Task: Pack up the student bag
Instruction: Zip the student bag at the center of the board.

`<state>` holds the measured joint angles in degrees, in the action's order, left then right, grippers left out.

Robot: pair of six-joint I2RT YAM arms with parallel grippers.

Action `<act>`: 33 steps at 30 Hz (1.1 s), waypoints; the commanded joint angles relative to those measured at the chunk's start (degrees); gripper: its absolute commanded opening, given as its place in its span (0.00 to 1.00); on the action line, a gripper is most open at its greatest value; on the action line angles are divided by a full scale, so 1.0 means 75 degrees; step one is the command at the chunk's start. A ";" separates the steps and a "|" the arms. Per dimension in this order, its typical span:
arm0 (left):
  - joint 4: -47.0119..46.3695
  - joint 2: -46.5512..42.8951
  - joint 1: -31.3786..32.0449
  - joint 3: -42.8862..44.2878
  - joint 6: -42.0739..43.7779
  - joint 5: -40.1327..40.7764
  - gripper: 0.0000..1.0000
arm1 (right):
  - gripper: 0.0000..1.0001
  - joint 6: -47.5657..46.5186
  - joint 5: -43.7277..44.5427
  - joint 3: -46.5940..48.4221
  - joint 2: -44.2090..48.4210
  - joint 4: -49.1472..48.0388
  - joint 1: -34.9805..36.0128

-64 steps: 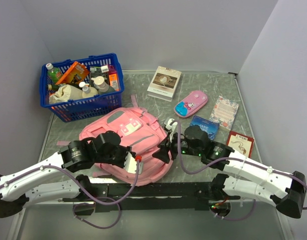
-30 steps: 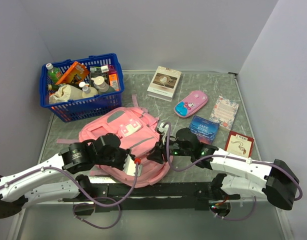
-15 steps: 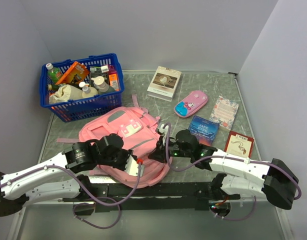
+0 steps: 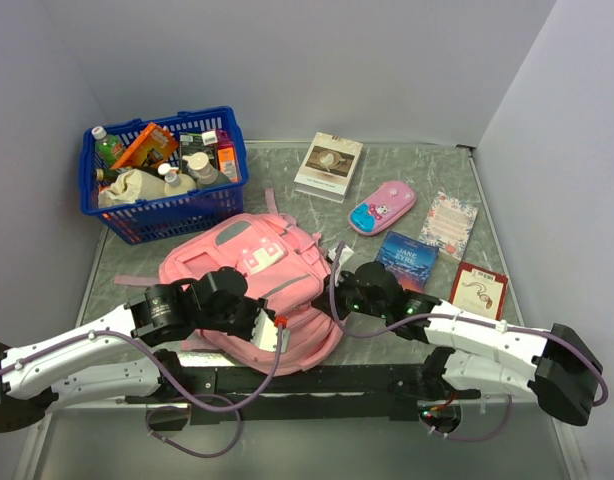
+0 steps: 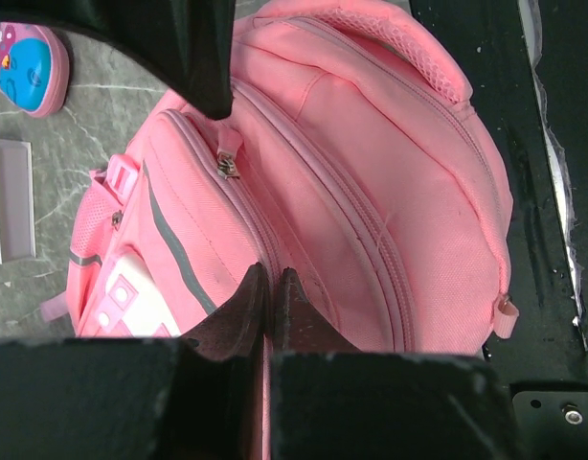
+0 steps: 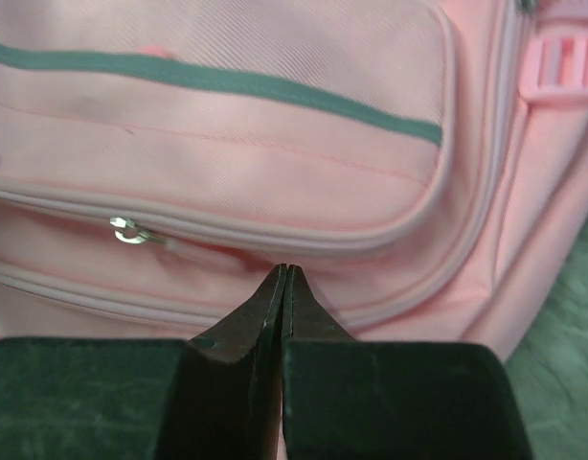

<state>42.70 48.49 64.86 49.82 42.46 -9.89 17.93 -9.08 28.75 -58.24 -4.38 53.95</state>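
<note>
The student bag (image 4: 237,250) is a soft pink backpack lying flat at the table's near centre, its grey stripe (image 6: 227,81) across the front pocket. My left gripper (image 5: 273,271) is down on the bag's near side, its jaws pinched on a seam of the pink fabric (image 5: 390,192). From the right, my right gripper (image 6: 282,268) reaches in low against the bag (image 6: 275,96). Its jaws are fully together, with the tips touching the fabric just right of a metal zipper slider (image 6: 129,230) and its pink pull. In the top view both sets of fingertips are hidden by the wrists.
A blue basket (image 4: 177,212) full of bottles and packets stands at the back left. Right of the bag lie a white box (image 4: 328,165), a pink-and-blue pencil case (image 4: 382,207), a blue book (image 4: 408,255), a pale notepad (image 4: 450,225) and a red card (image 4: 479,288).
My right gripper has shut its jaws and pushed in closer against the bag's right side. The left gripper has stayed pinched where it was.
</note>
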 commanded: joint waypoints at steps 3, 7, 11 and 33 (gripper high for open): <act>-0.0970 -0.0254 0.0071 0.0236 0.0234 -0.0392 0.01 | 0.00 0.0398 0.0543 -0.0388 0.0545 0.0456 -0.0034; -0.1006 -0.0254 0.0082 0.0236 0.0234 -0.0439 0.01 | 0.22 0.0071 0.0484 -0.0599 0.0991 -0.0035 -0.0034; -0.0970 -0.0231 0.0082 0.0259 0.0222 -0.0439 0.01 | 0.53 -0.0795 0.0217 -0.0506 0.1109 -0.0353 -0.0022; -0.1286 -0.0243 0.0094 0.0048 0.0081 -0.0357 0.01 | 0.56 -0.0470 -0.2316 -0.0154 -0.0203 -0.2099 0.0083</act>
<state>42.70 48.10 64.99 49.08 42.35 -10.70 13.19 -21.23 25.15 -60.14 -14.79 53.47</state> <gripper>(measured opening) 0.047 0.562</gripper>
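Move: The zipper pull of the pink student bag lies some 3 cm back and 3 cm to the left of my right fingertips, about 1 cm lower; from my left hand it is about 6 cm to the right and 2 cm ahead, at about the same height. Counted from my right hand, the white patch on the bag is about 9 cm ahead and 12 cm left, roughly level, and the Jane Eyre book is some 21 cm right, 8 cm ahead and 9 cm below. My left hand keeps its pinch on the bag's zipper seam, practically still. My right hand, shut just past the loose end of the pull's tab, draws about 2 cm to the right with a small dip, opens about halfway, then swings left some 4 cm and back 2 cm towards the pull, turning about 15 degrees counter-clockwise, until its open fingers straddle the tab. ##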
